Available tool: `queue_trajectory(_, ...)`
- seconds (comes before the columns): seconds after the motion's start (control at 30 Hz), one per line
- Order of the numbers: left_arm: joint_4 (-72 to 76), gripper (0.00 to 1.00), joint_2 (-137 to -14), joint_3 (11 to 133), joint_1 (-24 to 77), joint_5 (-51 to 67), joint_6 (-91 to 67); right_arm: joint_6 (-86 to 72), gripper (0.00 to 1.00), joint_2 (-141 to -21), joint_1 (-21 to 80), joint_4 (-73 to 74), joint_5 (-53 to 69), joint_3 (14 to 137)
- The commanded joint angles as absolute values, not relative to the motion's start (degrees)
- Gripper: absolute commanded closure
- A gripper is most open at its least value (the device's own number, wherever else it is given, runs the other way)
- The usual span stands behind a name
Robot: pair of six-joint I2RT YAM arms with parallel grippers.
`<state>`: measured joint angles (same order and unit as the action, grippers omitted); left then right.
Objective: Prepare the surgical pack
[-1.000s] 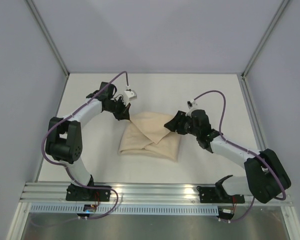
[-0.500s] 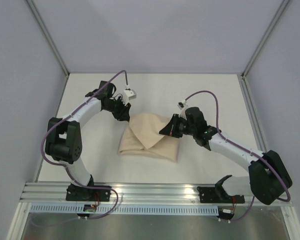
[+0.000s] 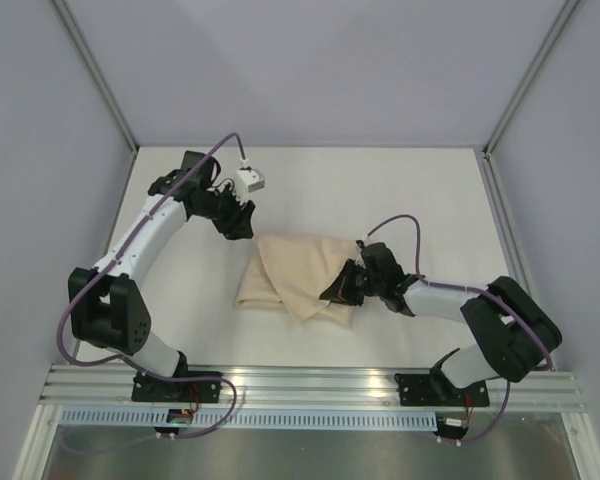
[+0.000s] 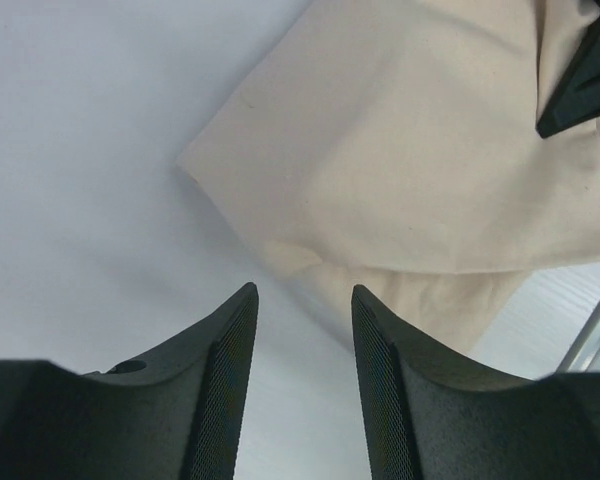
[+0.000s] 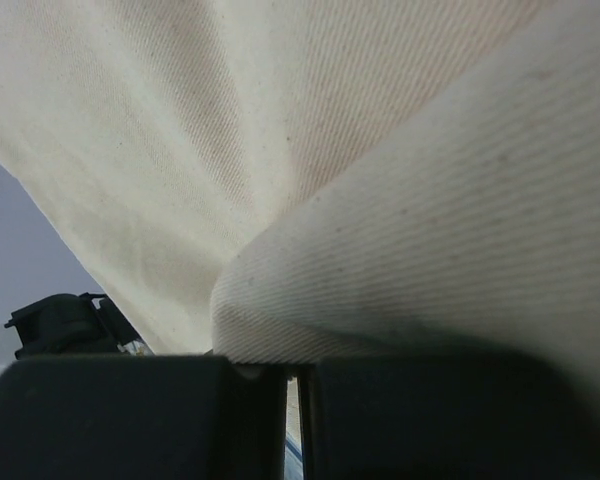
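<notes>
The surgical pack shows only as a folded tan cloth bundle (image 3: 295, 275) lying mid-table; whatever is inside it is hidden. My left gripper (image 3: 242, 222) hovers just past the bundle's far left corner, open, with nothing between its fingers (image 4: 302, 295). Beyond those fingers the left wrist view takes in the cloth (image 4: 410, 150). My right gripper (image 3: 332, 292) sits low at the bundle's right edge, shut on a fold of the cloth (image 5: 330, 150). That fold bulges right at its closed tips (image 5: 292, 375). One black finger of the right gripper (image 4: 585, 85) shows in the left wrist view.
The white table (image 3: 400, 190) is bounded by grey walls with metal posts at the far corners. An aluminium rail (image 3: 310, 385) carrying both arm bases runs along the near edge. Purple cables loop above each arm.
My left gripper opened and rose beside the cloth's far left corner. My right gripper shut on the right flap and dragged it toward the near side, lowering its arm.
</notes>
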<state>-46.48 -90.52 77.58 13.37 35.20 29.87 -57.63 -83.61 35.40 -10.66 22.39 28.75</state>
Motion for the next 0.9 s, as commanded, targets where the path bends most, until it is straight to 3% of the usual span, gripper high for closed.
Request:
queue_trajectory(0.0,-51.68,0.48,-86.58,77.09,13.27,33.67,29.44,-56.6,0.99,-86.57,36.47,-6.68,16.09,28.92)
queue_trajectory(0.17,-52.56,0.48,-83.58,72.6,13.27,34.01,28.39,-51.78,0.99,-93.48,34.55,-3.7,13.79,38.3)
queue_trajectory(0.47,-49.93,0.48,-86.13,76.55,19.33,28.66,25.66,-36.22,0.99,-102.56,27.6,14.84,16.87,63.08)
queue_trajectory(0.73,-50.71,0.51,-81.65,61.01,21.52,32.7,44.98,-39.11,0.99,-99.15,26.19,11.61,22.67,55.57)
queue_trajectory(0.87,-49.66,0.52,-81.57,56.27,26.18,32.16,45.7,-41.39,0.99,-96.6,26.37,8.8,22.41,51.69)
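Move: From the left gripper, the cloth's near left corner lies about 14 cm back, 1 cm to its left and 15 cm below; the cloth's far left corner is roughly 4 cm ahead, 5 cm right and 13 cm below. From the right gripper, already shut on the cloth, the bundle's far right corner is some 17 cm ahead and 8 cm right, its near right corner 7 cm back and 7 cm right, the flap tip 5 cm back and 6 cm left. Bring the left gripper back, pausing after some 4 cm, then back and down together towards the cloth's near left corner, about 12 cm back and 8 cm lower in all, turning about 15 degrees clockwise with the fingers kept half open. Meanwhile keep the right fingers shut on the cloth and carry it forward about 13 cm towards the bundle's far right corner, then ease back a couple of centimetres. ##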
